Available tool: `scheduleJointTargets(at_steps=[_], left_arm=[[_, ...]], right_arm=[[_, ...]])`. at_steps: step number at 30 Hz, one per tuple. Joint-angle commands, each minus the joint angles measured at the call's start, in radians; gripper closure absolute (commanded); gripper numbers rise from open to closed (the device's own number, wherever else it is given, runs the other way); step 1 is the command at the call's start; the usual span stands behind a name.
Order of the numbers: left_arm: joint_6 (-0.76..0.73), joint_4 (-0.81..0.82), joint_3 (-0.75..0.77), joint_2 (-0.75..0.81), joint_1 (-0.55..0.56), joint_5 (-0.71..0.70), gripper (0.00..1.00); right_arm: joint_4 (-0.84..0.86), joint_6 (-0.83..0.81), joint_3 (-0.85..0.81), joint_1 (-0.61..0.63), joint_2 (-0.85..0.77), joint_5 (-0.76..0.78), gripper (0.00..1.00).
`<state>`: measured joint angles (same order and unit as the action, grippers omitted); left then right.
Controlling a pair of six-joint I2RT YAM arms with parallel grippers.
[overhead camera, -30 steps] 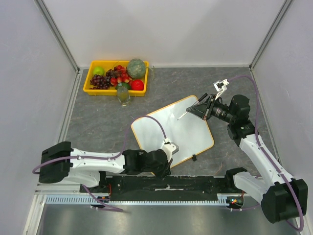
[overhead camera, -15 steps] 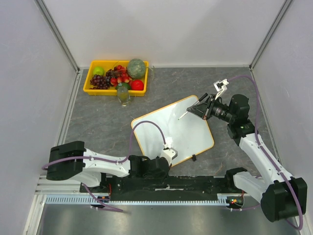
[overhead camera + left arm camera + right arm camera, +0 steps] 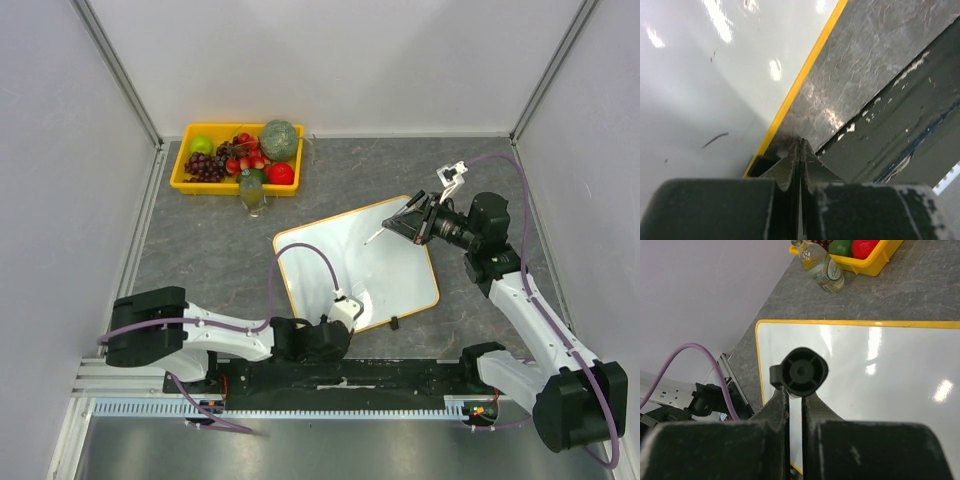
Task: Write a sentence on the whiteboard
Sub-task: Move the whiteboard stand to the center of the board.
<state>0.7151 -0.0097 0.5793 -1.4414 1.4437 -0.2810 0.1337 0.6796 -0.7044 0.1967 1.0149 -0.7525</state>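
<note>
The whiteboard [image 3: 360, 262] lies tilted on the grey table, white with a yellow frame [image 3: 805, 65]. No sentence shows on it. The surface looks blank apart from a short dark stroke [image 3: 715, 140]. My left gripper [image 3: 347, 306] is shut with nothing between its jaws. Its tips [image 3: 800, 141] rest at the board's near edge beside a black clip [image 3: 757, 167]. My right gripper [image 3: 420, 222] hangs over the board's far right corner, shut on a black marker [image 3: 801, 371]. The marker's thin tip [image 3: 372, 238] points down at the board.
A yellow tray [image 3: 185, 172] of fruit stands at the back left, with a small bottle [image 3: 253, 195] in front of it. The black clip [image 3: 395, 323] sits on the board's near edge. The black mounting rail [image 3: 400, 370] runs along the table's front.
The whiteboard's left corner has swung a little away from me. My left arm's elbow has moved right while its gripper stays at the near edge. The right arm holds still.
</note>
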Motion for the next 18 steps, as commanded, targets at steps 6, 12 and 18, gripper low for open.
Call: scheduleJointTargets(at_steps=[6, 12, 18], left_arm=[[-0.019, 0.007, 0.042, -0.036, -0.029, -0.061, 0.98], [0.044, -0.042, 0.093, 0.007, -0.011, -0.017, 0.91], [0.157, -0.175, 0.201, -0.007, 0.059, -0.075, 0.51]], right_arm=[[0.007, -0.014, -0.053, -0.003, -0.006, 0.001, 1.00], [0.007, -0.012, -0.058, -0.003, -0.006, -0.004, 1.00], [0.007, -0.014, -0.055, -0.005, -0.006, -0.008, 1.00]])
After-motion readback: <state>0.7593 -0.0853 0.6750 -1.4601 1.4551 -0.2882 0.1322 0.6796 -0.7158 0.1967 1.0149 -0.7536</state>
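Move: The left hand's shut fingertips are down at the whiteboard's lower edge, beside the near black clip, which sits about 3 cm to their left and 1 cm ahead. The whiteboard's middle is some 15 cm ahead and 1 cm right; the far clip is about 5 cm ahead and 9 cm right, all 1 cm or so below. From the right hand, the whiteboard's middle lies about 6 cm back, 8 cm left and 25 cm below. Forward and right by only about a centimetre each, low along the whiteboard's lower edge, the closed left fingers edge away from the near clip and pause. They then open to roughly a third while the hand lifts nearly 2 cm, backing off and going another centimetre right, its wrist hardly turning. Whether the tips touch the edge can't be made out. ##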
